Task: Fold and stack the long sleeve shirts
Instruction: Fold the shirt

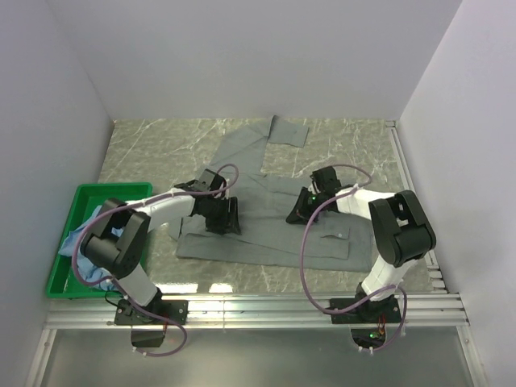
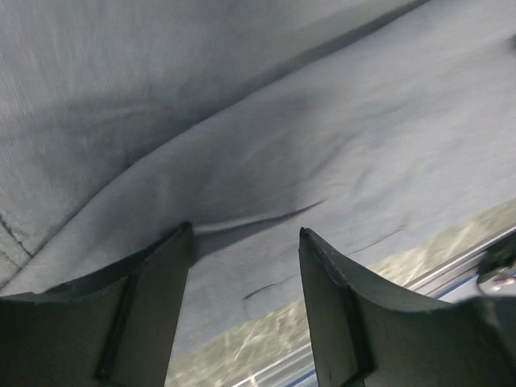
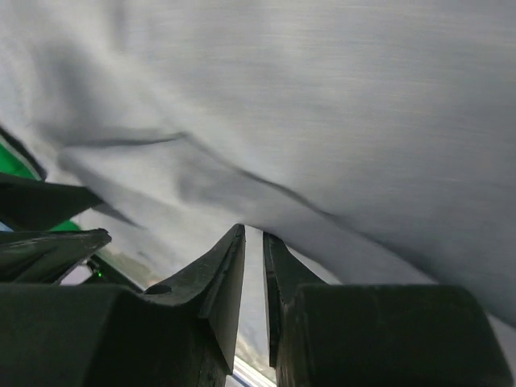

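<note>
A grey-green long sleeve shirt (image 1: 266, 238) lies spread on the marble table, one sleeve (image 1: 286, 131) reaching toward the back. My left gripper (image 1: 228, 216) rests on its left part. In the left wrist view that gripper (image 2: 245, 234) is open, its tips against a ridge of the cloth (image 2: 322, 121). My right gripper (image 1: 300, 211) is down on the shirt's middle. In the right wrist view its jaws (image 3: 254, 235) stand almost together with a slim gap, and a fold of the cloth (image 3: 322, 97) lies across the tips. Whether the fold is pinched does not show. A light blue shirt (image 1: 85, 242) lies crumpled in the bin.
A green plastic bin (image 1: 81, 193) stands at the table's left edge, and a sliver of it (image 3: 12, 161) shows in the right wrist view. White walls close in on the left, back and right. A metal rail (image 1: 258, 310) runs along the near edge by the arm bases.
</note>
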{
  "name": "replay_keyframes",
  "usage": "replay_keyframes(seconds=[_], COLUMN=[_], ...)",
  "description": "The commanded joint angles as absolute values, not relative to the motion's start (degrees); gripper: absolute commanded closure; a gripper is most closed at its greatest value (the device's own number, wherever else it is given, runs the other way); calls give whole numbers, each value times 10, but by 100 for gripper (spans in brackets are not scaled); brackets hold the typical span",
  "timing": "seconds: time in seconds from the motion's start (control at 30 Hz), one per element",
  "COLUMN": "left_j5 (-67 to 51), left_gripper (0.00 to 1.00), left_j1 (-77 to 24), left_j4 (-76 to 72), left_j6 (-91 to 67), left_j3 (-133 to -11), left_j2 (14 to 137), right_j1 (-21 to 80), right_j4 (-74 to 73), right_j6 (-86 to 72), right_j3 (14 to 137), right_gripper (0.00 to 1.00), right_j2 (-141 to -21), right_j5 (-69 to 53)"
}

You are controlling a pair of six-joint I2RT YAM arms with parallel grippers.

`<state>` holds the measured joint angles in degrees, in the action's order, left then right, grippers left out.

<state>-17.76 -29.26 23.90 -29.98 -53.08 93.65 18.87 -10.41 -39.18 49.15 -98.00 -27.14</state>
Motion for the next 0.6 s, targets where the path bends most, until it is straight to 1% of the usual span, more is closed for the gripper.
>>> replay_keyframes(seconds=[0.0,0.2,0.27,0.33,0.4,0.47,0.53,0.57], left_j5=[-184,-133,-154,-142,-116,-84,-56,-21], left_gripper=[39,39,39,37,31,21,11,9], left_j1=[-296,-297,-301,-306,-308,-308,-305,-303], left_j4=[276,308,301,305,314,316,317,317], left_j6=[-267,-274,-277,-281,-282,-287,-294,-299], left_j3=[-520,-480,-470,-477,-496,-516,-553,-566], left_j2=[942,929,911,881,857,823,804,802], right_j1=[163,120,113,113,113,113,113,112], right_j4=[-78,-112,-140,-164,-202,-238,-263,-285], right_j6=[-386,-360,-349,-330,-309,-295,-275,-270], right_j3=[469,454,460,474,489,521,565,580], right_gripper=[78,78,78,78,77,76,75,72], right_j2=[-985,-979,-965,-948,-919,-892,-882,-877], right_j5=[-272,-246,-227,-210,-181,-156,-104,-84])
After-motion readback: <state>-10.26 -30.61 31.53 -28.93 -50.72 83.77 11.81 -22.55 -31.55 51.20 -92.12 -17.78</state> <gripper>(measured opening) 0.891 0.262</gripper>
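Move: The shirt lies roughly 1 cm under both hands. From the left hand its near left corner is about 16 cm left and 9 cm back, the green box's middle about 38 cm left and 4 back. The right hand has the small pocket-like fold on the body some 11 cm to its right and 5 back, the shirt's right edge about 23 cm right and 7 back, and the far cuff some 25 cm ahead and 2 left. Spreading apart low over the shirt, the right hand sweeps about 7 cm to the right towards the small fold, fingers nearly shut, tilting closer to vertical late on. The left hand draws back and left about 3 cm each way towards the near left corner, fingertips brushing the cloth, then rises off and opens its fingers wider; the right too begins to lift. ##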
